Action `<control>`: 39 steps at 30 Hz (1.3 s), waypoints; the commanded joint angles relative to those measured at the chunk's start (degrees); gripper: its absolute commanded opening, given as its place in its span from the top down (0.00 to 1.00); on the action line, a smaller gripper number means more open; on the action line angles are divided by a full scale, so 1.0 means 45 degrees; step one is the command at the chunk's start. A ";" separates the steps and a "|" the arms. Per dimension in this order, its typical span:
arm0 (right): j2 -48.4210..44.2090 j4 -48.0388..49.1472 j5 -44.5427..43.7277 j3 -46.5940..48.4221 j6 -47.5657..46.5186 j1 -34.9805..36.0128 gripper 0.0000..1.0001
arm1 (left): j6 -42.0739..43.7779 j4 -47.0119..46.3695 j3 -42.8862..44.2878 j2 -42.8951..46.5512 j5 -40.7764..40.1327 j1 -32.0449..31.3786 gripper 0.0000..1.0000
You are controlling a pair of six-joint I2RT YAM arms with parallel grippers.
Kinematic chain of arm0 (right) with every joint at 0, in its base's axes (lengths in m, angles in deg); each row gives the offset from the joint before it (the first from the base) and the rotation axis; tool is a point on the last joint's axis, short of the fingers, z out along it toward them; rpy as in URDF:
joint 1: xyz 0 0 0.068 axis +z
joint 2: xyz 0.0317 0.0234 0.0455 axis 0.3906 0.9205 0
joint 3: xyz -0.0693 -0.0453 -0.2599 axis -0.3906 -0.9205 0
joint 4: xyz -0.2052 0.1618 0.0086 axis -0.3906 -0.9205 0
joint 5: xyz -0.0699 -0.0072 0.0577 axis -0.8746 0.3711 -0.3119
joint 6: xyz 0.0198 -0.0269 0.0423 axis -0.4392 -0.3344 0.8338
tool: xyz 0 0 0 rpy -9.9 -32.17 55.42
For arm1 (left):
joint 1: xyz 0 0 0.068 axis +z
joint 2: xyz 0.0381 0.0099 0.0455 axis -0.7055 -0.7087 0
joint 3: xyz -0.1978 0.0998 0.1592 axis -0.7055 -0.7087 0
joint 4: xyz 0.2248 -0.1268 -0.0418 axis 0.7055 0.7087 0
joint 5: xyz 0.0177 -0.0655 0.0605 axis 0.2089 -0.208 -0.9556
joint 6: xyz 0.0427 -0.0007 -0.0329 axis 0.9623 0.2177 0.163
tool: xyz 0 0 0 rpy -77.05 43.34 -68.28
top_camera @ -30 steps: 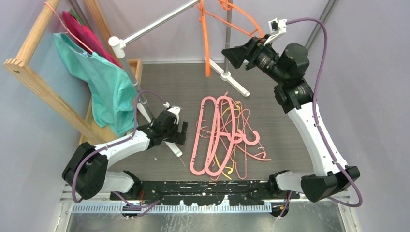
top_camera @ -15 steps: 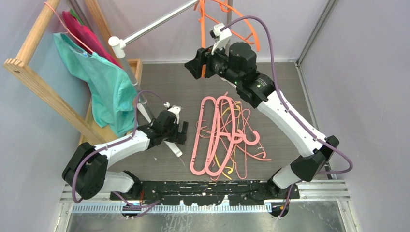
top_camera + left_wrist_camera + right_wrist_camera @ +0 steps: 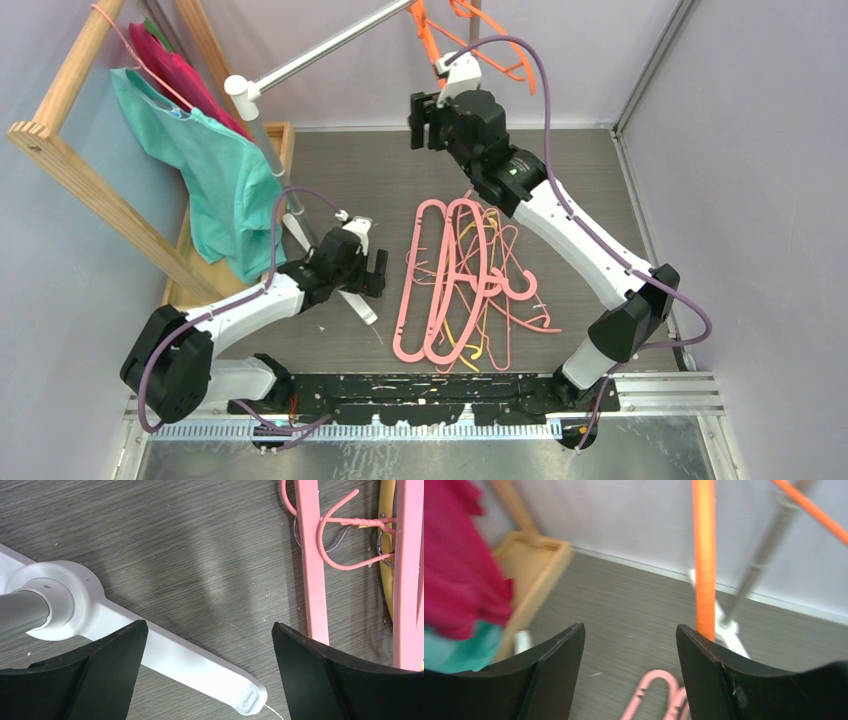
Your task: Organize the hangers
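Observation:
A pile of hangers [image 3: 470, 285] lies mid-table: thick pink ones [image 3: 440, 280] over thin pink, orange and yellow ones. Two orange hangers [image 3: 470, 35] hang on the metal rail at the back. My right gripper [image 3: 420, 115] is raised just below them, open and empty. In the right wrist view [image 3: 629, 630] an orange hanger arm [image 3: 704, 555] runs just behind the right finger. My left gripper [image 3: 380, 275] is open and empty, low over the table left of the pile. In the left wrist view [image 3: 207, 645] a thick pink hanger [image 3: 312, 570] lies by the right finger.
A wooden rack [image 3: 70, 160] at the left holds a thin pink hanger with teal [image 3: 220, 180] and magenta garments. The metal rail [image 3: 320, 50] stands on poles with white feet [image 3: 355, 300], one beneath my left gripper [image 3: 200, 670]. Walls close the back and right.
My right arm has swung left from the back right to under the rail, still open. The orange hangers have shifted on the rail. The left arm has barely moved.

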 commanded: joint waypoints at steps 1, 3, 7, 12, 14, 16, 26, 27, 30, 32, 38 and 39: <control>-0.0865 0.0740 -0.2659 -0.0742 -0.0205 -0.1364 0.27 | 0.0079 -0.0639 -0.0077 0.0331 -0.0086 0.0000 0.02; -0.1157 0.1262 -0.2574 -0.1258 -0.0316 -0.1737 0.27 | 0.0086 -0.0609 -0.0091 0.0328 -0.0079 0.0000 0.02; -0.1241 0.1701 -0.4416 -0.1356 -0.1296 -0.1893 0.26 | 0.0086 -0.0555 -0.0173 0.0429 -0.0221 0.0000 0.02; -0.1465 0.1765 -0.4730 -0.1570 -0.1198 -0.2592 0.24 | 0.0051 -0.0521 -0.0298 0.0546 -0.0312 0.0011 0.02; -0.1591 0.1917 -0.4913 -0.1749 -0.1207 -0.2732 0.24 | 0.0035 -0.0503 -0.0320 0.0552 -0.0336 0.0000 0.02; -0.1583 0.2023 -0.5389 -0.1757 -0.1416 -0.2892 0.24 | 0.0047 -0.0446 -0.0320 0.0562 -0.0373 0.0011 0.02; -0.1256 0.1726 -0.4861 -0.1263 -0.0771 -0.5036 0.23 | -0.0075 -0.0335 -0.0466 0.0827 -0.0523 0.0005 0.02; -0.1198 0.1715 -0.4808 -0.1206 -0.0742 -0.5112 0.23 | -0.0069 -0.0326 -0.0460 0.0826 -0.0524 0.0005 0.02; -0.1248 0.1606 -0.4118 -0.1189 -0.0587 -0.5203 0.23 | -0.0083 -0.0306 -0.0467 0.0853 -0.0523 0.0000 0.02; -0.1582 0.1604 -0.3084 -0.1461 -0.0529 -0.5195 0.23 | -0.0089 -0.0323 -0.0484 0.0871 -0.0532 0.0000 0.02; -0.2952 0.1007 0.0739 -0.2316 -0.0206 -0.5210 0.23 | -0.0034 -0.0344 -0.0389 0.0689 -0.0428 0.0009 0.02; -0.3138 0.0778 0.1708 -0.2378 -0.0220 -0.5212 0.23 | -0.0013 -0.0359 -0.0396 0.0626 -0.0407 0.0003 0.02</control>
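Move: The near arm of the left-hand orange hanger on the rail is close in front of the right hand, about 10 cm ahead, 2 cm to the right and 5 cm higher. The second orange hanger's near arm is roughly 13 cm ahead, 13 cm right and 5 cm up; the rack's upright post is some 17 cm ahead and 9 cm right. From the left hand, the first hanger is about 24 cm ahead, 14 cm right and 40 cm higher. The left-hand orange hanger, its bar beside the right finger, is swept by the open right hand towards the second hanger. The hand goes some 26 cm right and about 6 cm forward, turning about 45 degrees clockwise, then comes back some 4 cm left and turns back by roughly 15 degrees, the fingers staying open without gripping. ##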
